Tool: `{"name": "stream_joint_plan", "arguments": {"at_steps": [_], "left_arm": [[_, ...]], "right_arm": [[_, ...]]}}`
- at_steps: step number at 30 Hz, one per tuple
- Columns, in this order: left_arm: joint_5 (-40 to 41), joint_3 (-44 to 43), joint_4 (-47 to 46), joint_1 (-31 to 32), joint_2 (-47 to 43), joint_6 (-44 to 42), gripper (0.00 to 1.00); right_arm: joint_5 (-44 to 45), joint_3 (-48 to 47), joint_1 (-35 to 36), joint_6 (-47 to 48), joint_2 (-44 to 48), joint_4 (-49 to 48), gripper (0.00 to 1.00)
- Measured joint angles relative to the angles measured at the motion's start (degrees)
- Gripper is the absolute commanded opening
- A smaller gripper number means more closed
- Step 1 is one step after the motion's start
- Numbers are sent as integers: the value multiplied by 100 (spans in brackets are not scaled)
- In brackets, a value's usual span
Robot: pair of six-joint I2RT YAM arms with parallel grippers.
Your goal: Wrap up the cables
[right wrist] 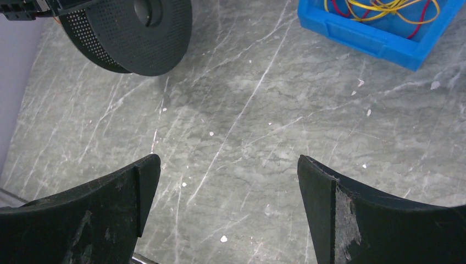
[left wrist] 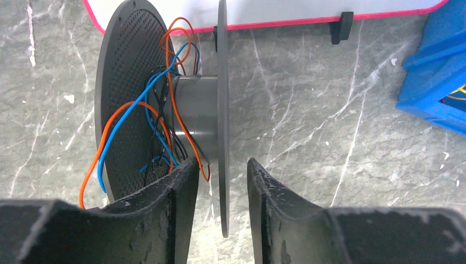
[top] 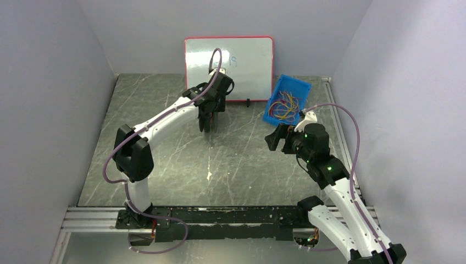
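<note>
A dark grey spool (left wrist: pixel 132 82) stands on edge with orange, blue and black wires (left wrist: pixel 165 110) loosely looped round its hub. My left gripper (left wrist: pixel 222 170) is open and straddles the spool's thin right flange (left wrist: pixel 222 82), with a gap on each side. In the top view the left gripper (top: pixel 207 126) points down in front of the whiteboard. Yellow and red cables (top: pixel 286 105) lie tangled in a blue bin (top: pixel 273 117). My right gripper (top: pixel 273 137) is open and empty just in front of the bin. It hovers over bare table in the right wrist view (right wrist: pixel 229 165).
A red-framed whiteboard (top: pixel 242 60) leans on the back wall behind the spool. The blue bin (right wrist: pixel 373 41) sits at the back right, near the right wall. The spool (right wrist: pixel 132 33) shows at the top left of the right wrist view.
</note>
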State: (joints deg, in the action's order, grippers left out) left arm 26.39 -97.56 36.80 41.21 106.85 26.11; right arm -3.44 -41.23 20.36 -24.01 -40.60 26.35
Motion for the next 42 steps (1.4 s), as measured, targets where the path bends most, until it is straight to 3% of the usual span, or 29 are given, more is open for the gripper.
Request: {"name": "stream_joint_plan", "arguments": {"at_steps": [13,20,23,42], "left_arm": [[39,0,-17,103,-59,-79,79],[17,0,-61,223,-396,-177,88],[-13,0,-63,225,-562,-214,98],[-463,1108,-223,251,-2184,-883,99]], "right_arm": [[2,22,0,-22,35,-2,100],[50,20,0,-20,33,2,100],[87,20,0,-20,33,2,100],[658,-391,0,-13,-501,-94,97]]}}
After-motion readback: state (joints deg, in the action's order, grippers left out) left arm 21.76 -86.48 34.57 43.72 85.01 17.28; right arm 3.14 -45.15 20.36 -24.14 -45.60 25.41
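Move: The cable spool already stands on its rim with the open left fingers loosely astride its right flange; its middle is about 4 cm ahead of the left hand, 3 cm left and 7 cm lower. From that hand, the whiteboard is some 16 cm ahead and 6 cm right, the blue bin about 14 cm ahead and 29 cm right. From the right hand, the bin lies some 28 cm ahead and 4 cm right, the spool about 21 cm ahead and 25 cm left. Spread the left fingers from part-open to fully wide and lift them off the spool's right flange, rising about 9 cm, then drawing back some 6 cm and finally edging left, tipping the fingers slightly up and turning clockwise about 10 degrees. Late on, start the open right gripper forward towards the blue bin, about 3 cm, turning slightly clockwise. ##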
